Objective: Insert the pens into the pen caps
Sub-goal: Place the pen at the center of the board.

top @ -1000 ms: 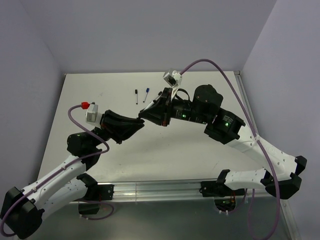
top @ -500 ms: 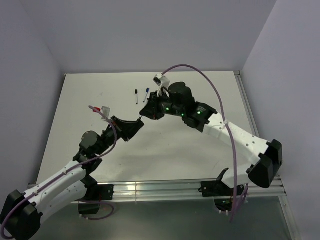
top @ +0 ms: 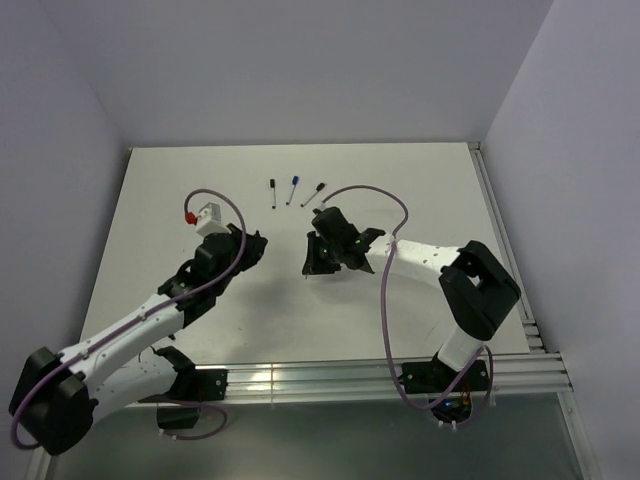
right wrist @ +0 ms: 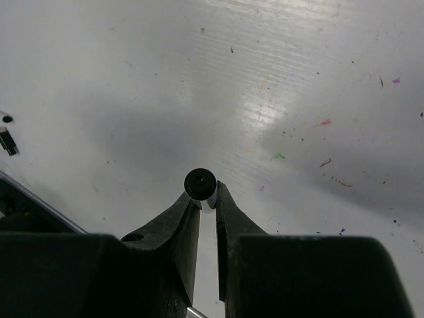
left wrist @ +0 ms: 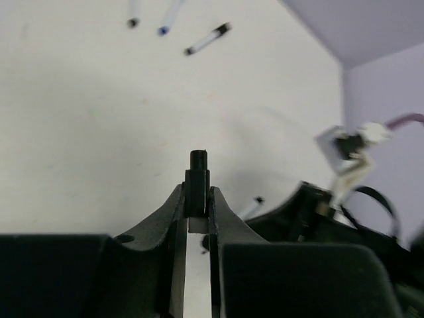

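My left gripper (left wrist: 197, 192) is shut on a black pen cap (left wrist: 197, 173) that sticks up past the fingertips. My right gripper (right wrist: 207, 195) is shut on a white-barrelled pen (right wrist: 199, 183), seen end-on as a round black face. The left wrist view shows that pen (left wrist: 252, 207) poking out of the right gripper with its small dark tip towards the cap. From above, the left gripper (top: 260, 244) and right gripper (top: 309, 264) face each other mid-table, a short gap apart. Three more pens lie at the back: one black-ended (top: 272, 192), one blue-ended (top: 293, 190), one black-ended (top: 314, 193).
The white table (top: 420, 180) is walled at the back and sides, with a metal rail (top: 300, 380) along the near edge. A purple cable (top: 385, 300) loops from the right arm over the table, and another (top: 225, 205) arches over the left wrist.
Both arms have drawn apart sideways and lowered. The gripper tips, nearly touching before, now stand apart. The third pen at the back is uncovered.
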Tool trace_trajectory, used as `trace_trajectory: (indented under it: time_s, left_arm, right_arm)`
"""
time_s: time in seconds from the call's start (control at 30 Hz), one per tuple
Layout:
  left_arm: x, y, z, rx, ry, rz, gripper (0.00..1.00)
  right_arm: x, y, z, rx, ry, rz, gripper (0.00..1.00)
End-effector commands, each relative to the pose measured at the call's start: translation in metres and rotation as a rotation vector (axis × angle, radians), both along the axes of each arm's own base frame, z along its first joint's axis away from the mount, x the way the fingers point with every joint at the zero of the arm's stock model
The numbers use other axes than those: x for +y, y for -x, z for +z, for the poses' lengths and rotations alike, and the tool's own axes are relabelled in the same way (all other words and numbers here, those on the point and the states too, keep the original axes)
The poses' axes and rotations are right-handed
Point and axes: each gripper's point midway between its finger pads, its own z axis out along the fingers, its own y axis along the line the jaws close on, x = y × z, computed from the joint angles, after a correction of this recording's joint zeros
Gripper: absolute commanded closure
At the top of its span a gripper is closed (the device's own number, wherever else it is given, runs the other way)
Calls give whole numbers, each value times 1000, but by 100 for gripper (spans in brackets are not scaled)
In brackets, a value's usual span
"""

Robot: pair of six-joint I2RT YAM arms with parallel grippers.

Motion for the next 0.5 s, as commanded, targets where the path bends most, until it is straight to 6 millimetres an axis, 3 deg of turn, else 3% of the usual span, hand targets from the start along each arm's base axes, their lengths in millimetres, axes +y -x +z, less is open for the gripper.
trace_trajectory:
  time_s: [0.0, 0.23, 0.37, 0.47]
  left_arm:
    - [17, -7, -37, 149, -97, 125, 100]
    - [4, -9, -66, 208, -111, 83, 100]
    - [-7, -15, -77, 228, -116, 53, 100]
    - [-13, -17, -83, 241, -115, 36, 100]
  right_arm:
    - [7, -13, -5, 1, -69, -124, 100]
    - [-3, -3, -43, 69, -37, -268, 100]
    - [-2, 0, -53, 95, -55, -304, 100]
    - [-4, 4, -59, 112, -57, -320, 94]
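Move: Just beneath the right hand, about 8 cm down and 2 cm back, lies the bare middle of the board, where the held pen is to go. Three finished pens lie some 24 cm farther out: a black one about 8 cm to the left, a blue one 3 cm left, another black one 2 cm right. From the left hand, which holds a black cap, that bare spot is about 4 cm back, 10 cm right and 19 cm down. Sinking over the middle of the board, the right hand lowers the pen it still grips by about 6 cm, drifting slightly back while turning some 15 degrees clockwise. The left hand, keeping the black cap pinched, drops about 10 cm almost straight down, mostly early on, and tips its fingers some 15 degrees further down. Both grips stay shut. ##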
